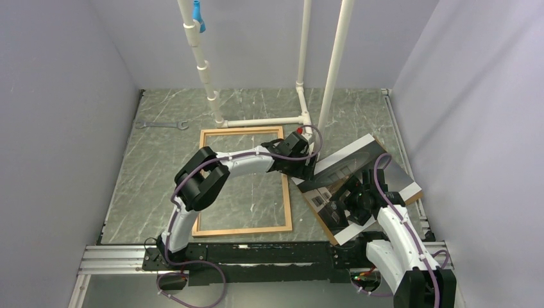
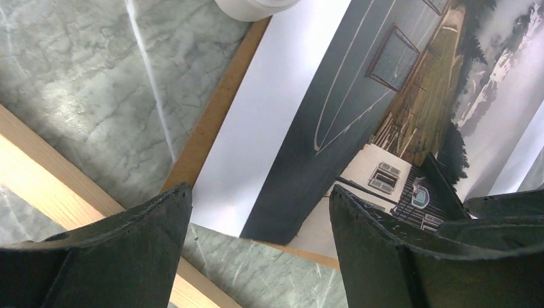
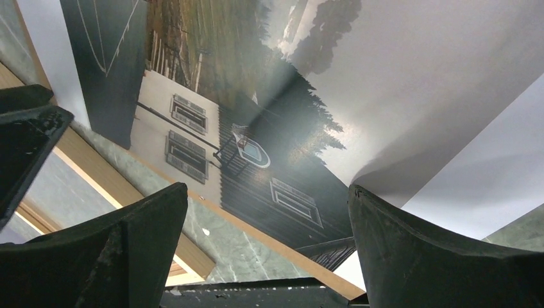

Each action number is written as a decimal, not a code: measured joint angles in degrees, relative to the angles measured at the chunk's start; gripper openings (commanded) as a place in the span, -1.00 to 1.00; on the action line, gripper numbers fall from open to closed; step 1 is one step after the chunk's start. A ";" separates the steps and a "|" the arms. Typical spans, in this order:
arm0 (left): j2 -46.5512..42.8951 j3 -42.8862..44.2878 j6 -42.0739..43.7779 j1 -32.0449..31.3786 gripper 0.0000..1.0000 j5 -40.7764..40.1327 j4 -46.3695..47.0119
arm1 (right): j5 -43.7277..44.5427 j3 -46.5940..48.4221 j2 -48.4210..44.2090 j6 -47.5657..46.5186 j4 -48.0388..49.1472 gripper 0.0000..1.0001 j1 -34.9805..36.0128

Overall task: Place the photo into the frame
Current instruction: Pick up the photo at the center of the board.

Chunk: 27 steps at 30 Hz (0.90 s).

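Note:
The frame (image 1: 287, 204) of light wooden strips lies flat on the marbled table, left of centre. To its right, at an angle, the photo (image 1: 359, 157) lies picture side up on a brown backing panel (image 1: 414, 192). My left gripper (image 1: 306, 169) hovers open at the photo's left corner. In the left wrist view that corner of the photo (image 2: 301, 167) shows between the fingers, with a frame strip (image 2: 45, 183) below left. My right gripper (image 1: 338, 208) stands open over the photo's near part, above the printed white house (image 3: 179, 135). Nothing is held by either gripper (image 2: 260, 224) (image 3: 269, 218).
A white pipe structure (image 1: 263, 121) stands behind the frame, with uprights rising to the back wall. A wrench (image 1: 161, 125) lies at the back left. Grey walls close in both sides. A metal rail (image 1: 122, 256) runs along the near edge.

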 measured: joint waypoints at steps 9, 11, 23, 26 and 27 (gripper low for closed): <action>0.04 -0.66 -1.29 -1.46 0.63 2.71 1.31 | -0.83 -0.02 0.07 -0.04 0.44 0.93 0.00; -0.13 -1.79 -2.38 -1.36 0.63 4.04 3.43 | -0.87 -0.02 0.07 -0.07 0.44 0.92 0.00; -5.38 -20.83 -18.88 0.76 0.63 17.07 31.12 | -1.18 -0.02 -0.79 -0.11 0.39 0.92 0.00; -5.44 -23.37 -22.69 1.22 0.64 18.88 36.44 | -1.18 -0.02 -1.29 -0.13 0.39 0.92 0.00; -5.55 -23.91 -23.61 1.31 0.64 19.17 37.53 | -1.18 -0.02 -1.40 -0.13 0.39 0.92 0.00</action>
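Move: The middle of the photo, lying on its brown board, is some 14 cm to the left hand's right, about 3 cm back and 1 cm below; its left corner is already close between the open fingers. The foot of the upright white pipe is roughly 7 cm ahead and 1 cm to the right, and the frame's middle about 20 cm to the left, level with the hand. From the right hand, the photo's middle is about 9 cm ahead and 3 cm to the right. The left hand, fingers staying wide open, pushes the photo's left corner back towards the robot along the board by about 5 cm and some 2 cm to the right, at first level and then climbing about 2 cm, as the wrist rolls some 30 degrees to swing the fingers up and to the right so that they lie flatter over the board. The right hand stays nearly in place with its fingers open and pointing down, one fingertip still resting on the photo towards its near end. ##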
